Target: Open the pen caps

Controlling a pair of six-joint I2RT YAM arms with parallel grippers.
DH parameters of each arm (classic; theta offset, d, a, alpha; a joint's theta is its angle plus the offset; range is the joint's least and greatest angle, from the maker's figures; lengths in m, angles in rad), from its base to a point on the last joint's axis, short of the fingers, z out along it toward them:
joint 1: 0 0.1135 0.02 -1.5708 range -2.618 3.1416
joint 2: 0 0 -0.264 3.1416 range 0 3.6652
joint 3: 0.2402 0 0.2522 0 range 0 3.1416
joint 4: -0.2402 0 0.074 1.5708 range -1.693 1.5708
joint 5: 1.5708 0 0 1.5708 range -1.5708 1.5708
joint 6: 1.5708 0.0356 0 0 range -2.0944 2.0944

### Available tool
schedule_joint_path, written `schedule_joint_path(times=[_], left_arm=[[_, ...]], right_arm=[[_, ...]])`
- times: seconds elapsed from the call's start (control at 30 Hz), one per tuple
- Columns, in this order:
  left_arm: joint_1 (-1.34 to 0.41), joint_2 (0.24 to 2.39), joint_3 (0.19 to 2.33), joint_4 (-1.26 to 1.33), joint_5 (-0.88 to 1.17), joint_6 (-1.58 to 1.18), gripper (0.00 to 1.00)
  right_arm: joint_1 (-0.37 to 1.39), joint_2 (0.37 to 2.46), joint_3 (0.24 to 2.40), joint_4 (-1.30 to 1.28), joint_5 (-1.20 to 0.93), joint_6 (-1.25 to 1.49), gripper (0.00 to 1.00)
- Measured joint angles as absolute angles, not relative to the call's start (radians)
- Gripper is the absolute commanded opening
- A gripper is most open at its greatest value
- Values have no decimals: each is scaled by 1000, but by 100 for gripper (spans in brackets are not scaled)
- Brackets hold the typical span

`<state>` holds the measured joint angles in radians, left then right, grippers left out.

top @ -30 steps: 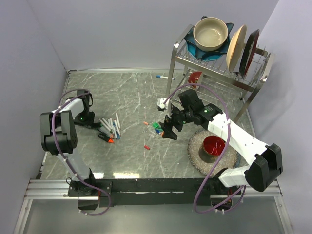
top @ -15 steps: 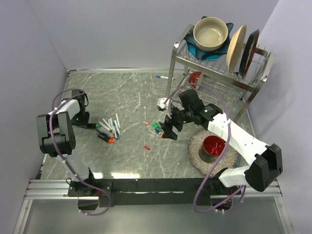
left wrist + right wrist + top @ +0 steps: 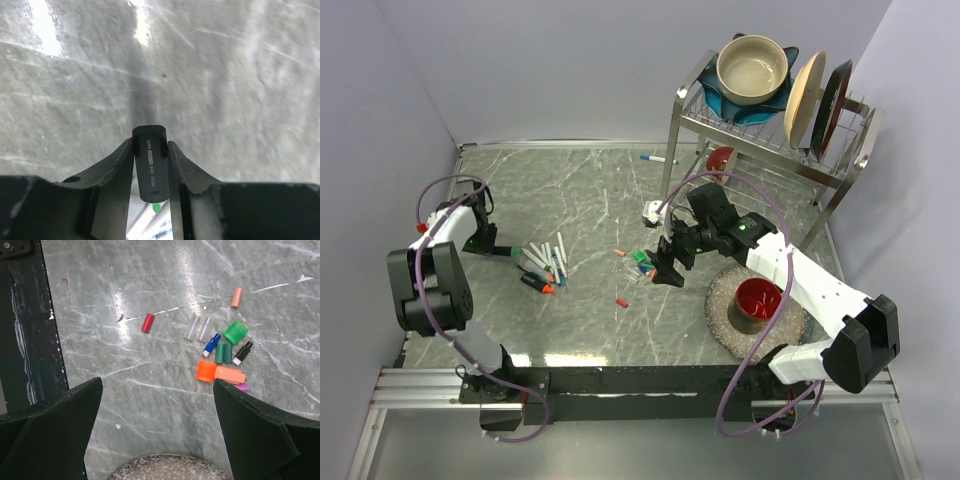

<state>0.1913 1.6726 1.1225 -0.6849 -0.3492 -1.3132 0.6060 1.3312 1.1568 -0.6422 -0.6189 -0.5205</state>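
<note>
My left gripper [image 3: 508, 251] [image 3: 150, 146] is shut on a short black marker [image 3: 149, 167] with a green tip showing at its lower end, just left of a pile of white markers [image 3: 546, 262]. The pen caps [image 3: 640, 264] lie loose at mid-table. The right wrist view shows a red one [image 3: 147, 322], a salmon one [image 3: 236, 298], a bright green one [image 3: 235, 332], a blue one [image 3: 212, 344], a black one [image 3: 243, 352] and an orange one [image 3: 206, 370]. My right gripper [image 3: 665, 266] [image 3: 157, 390] hangs open above the table beside them, holding nothing.
A speckled plate [image 3: 722, 312] [image 3: 165, 472] with a red bowl [image 3: 758, 301] sits under the right arm. A metal dish rack [image 3: 770, 125] with a bowl and plates stands at the back right. One marker [image 3: 658, 158] lies near the rack's leg.
The left arm has swung leftward, drawing its gripper and the black marker away from the marker pile, and its fingers have closed slightly. The right arm has not moved.
</note>
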Motion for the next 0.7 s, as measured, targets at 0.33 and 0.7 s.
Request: schedule_joint_path(times=[0.33, 0.7], left_arm=[[189, 1395, 969, -583, -166, -1277, 31], [72, 1162, 764, -454, 57, -1382, 31]], right_arm=[[607, 1402, 1157, -594, -696, -437, 100], [680, 1702, 1357, -389, -773, 41, 100]])
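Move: The black highlighter with the green tip is already in the left gripper. The open right gripper waits about 47 cm to the right of that gripper, 10 cm nearer the base and 13 cm higher. The loose pens lie some 16 cm to the left gripper's right, 5 cm back and 4 cm below it. From the right gripper, the highlighter is 47 cm left, 10 cm ahead and 13 cm lower; the cap pile is 6 cm ahead, 5 cm left and 17 cm below. Keep the left gripper's hold on the highlighter and raise it about 5 cm, then sweep it some 12 cm right towards the right gripper and the near side of the loose pens, swinging the fingers from down-left to forward-down. Meanwhile bring the right gripper, still wide open, about 10 cm left towards it, rolling the wrist nearly 30 degrees. ##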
